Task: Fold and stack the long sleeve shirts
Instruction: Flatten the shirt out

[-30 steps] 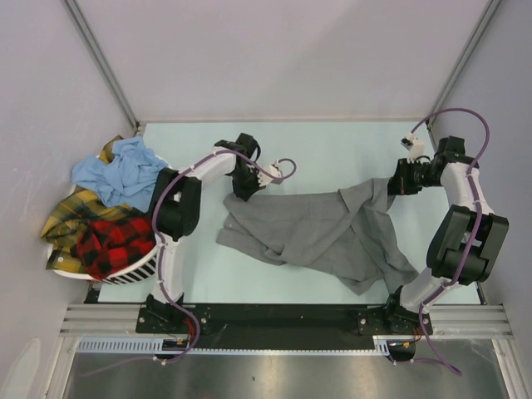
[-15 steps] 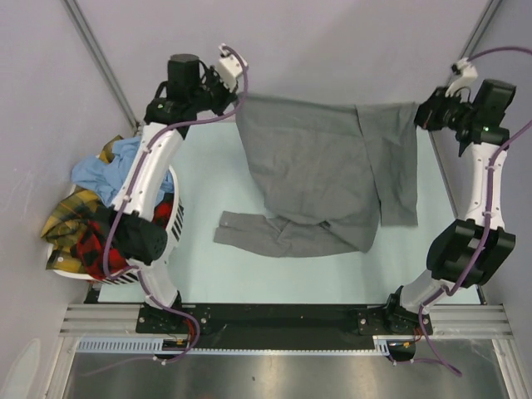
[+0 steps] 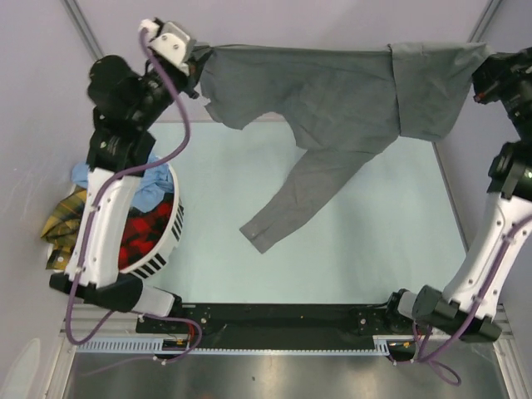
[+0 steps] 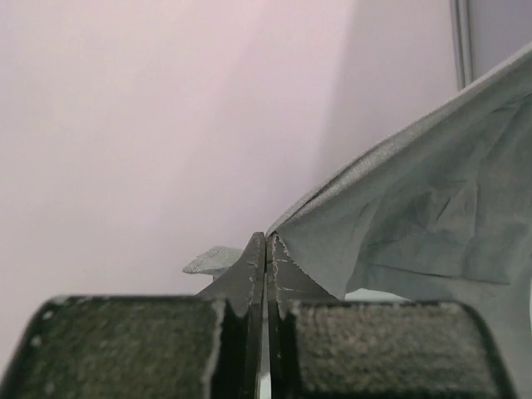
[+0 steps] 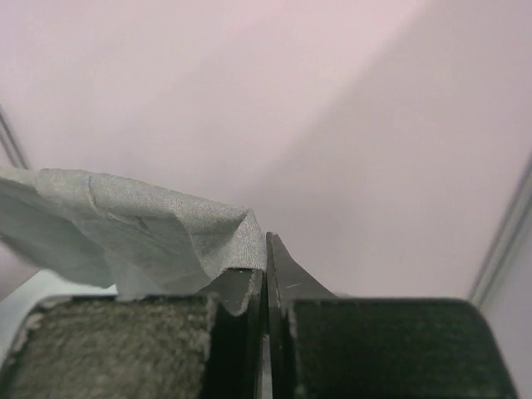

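Note:
A plain grey long sleeve shirt [image 3: 332,96] hangs stretched in the air between both arms, high above the table. My left gripper [image 3: 199,62] is shut on its left edge; in the left wrist view the grey cloth [image 4: 399,224] runs off to the right from the closed jaws. My right gripper [image 3: 485,75] is shut on its right edge, and the cloth [image 5: 141,233] drapes left of the jaws. One sleeve [image 3: 291,204] dangles down toward the table. Light blue [image 3: 154,174], yellow plaid [image 3: 62,224] and red-and-black plaid [image 3: 141,237] shirts lie heaped at the left.
A white slotted basket [image 3: 166,245] at the left edge holds the heaped shirts, partly behind my left arm. The pale green table top [image 3: 374,241] lies below the hanging shirt. Grey walls and metal posts close in the back and sides.
Both arms rose from table height to high up and spread apart, lifting the grey shirt off the table until it hangs spread out with one sleeve dangling.

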`<state>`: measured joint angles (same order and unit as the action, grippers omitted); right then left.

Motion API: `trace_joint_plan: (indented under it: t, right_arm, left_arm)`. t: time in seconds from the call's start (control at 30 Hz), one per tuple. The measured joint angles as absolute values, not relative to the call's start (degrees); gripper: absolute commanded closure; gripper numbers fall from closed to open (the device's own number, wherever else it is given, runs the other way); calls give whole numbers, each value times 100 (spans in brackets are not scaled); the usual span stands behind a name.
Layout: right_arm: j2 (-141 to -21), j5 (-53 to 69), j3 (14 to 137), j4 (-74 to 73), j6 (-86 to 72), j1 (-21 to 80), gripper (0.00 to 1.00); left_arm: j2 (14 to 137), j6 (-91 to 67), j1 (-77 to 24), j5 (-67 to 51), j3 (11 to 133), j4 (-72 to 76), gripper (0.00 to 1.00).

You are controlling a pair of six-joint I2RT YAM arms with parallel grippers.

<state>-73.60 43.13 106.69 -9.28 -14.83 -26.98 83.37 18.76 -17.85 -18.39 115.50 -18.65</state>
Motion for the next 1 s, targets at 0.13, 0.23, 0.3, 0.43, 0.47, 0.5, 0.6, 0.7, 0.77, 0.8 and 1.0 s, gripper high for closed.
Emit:
trace_joint_plan:
  t: [0.13,0.23,0.3,0.43,0.47,0.5,0.6,0.7,0.77,0.8,1.0]
  right_arm:
    - [-6361,3883,10497,-567,-1446,-2880,100]
    - [-5776,3420,10521,-331,-1326,-2989,100]
    - [-5572,3098,10816,-161,-1256,-3052,100]
    - [-5561,2659,11605,132,-1129,-3114,100]
    - [-5579,2587,11758,148,-1076,-3124,100]
    - [-5588,2556,11852,172,-1028,-3133,100]
    - [-5592,2620,11979,161,-823,-3155,100]
    - [-5596,3057,11518,145,-602,-3164,100]
    - [-5594,3538,10831,152,-484,-3162,100]
    - [-5621,3828,10412,89,-379,-3138,100]
    - [-6589,4228,8329,-1118,1026,-2082,100]
  left_arm:
    - [7485,1782,-1785,-1918,11336,-1745,100]
    - [6847,1737,-1883,-1929,11310,-1717,100]
    - [6530,1653,-1935,-1931,11459,-1719,100]
    - [6322,1424,-1938,-1997,12099,-1627,100]
    - [6257,1382,-1938,-2023,12173,-1577,100]
    - [6193,1352,-1938,-2025,12195,-1535,100]
    - [6025,1376,-1938,-1994,11931,-1457,100]
    - [6005,1498,-1938,-1944,11321,-1413,100]
    - [6018,1612,-1938,-1900,10560,-1343,100]
    - [6053,1664,-1938,-1898,10173,-1330,100]
    - [6936,2110,-1935,-1719,7830,-1164,100]
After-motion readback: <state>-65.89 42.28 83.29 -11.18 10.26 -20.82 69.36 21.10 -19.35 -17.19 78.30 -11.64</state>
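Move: Ahead of the left hand, which already grips one upper corner of the grey shirt, the table's far edge lies about 22 cm farther out and 57 cm lower. The laundry basket is some 30 cm to its left, 10 cm back and 45 cm down; the shirt's dangling sleeve end hangs about 8 cm right, 15 cm back and 50 cm below. For the right hand, holding the other corner, the same edge is about 26 cm ahead and 59 cm down. Swinging the shirt fast between them, both hands whip up and back about 24 cm, drifting slightly left with fingertips tipping up, the right's by over 40 degrees. Then they reverse and sweep forward and some 30 cm down towards the table, fingertips tipping down again, ending about where they began in reach but lower. The shut fingers keep hold of both corners. ##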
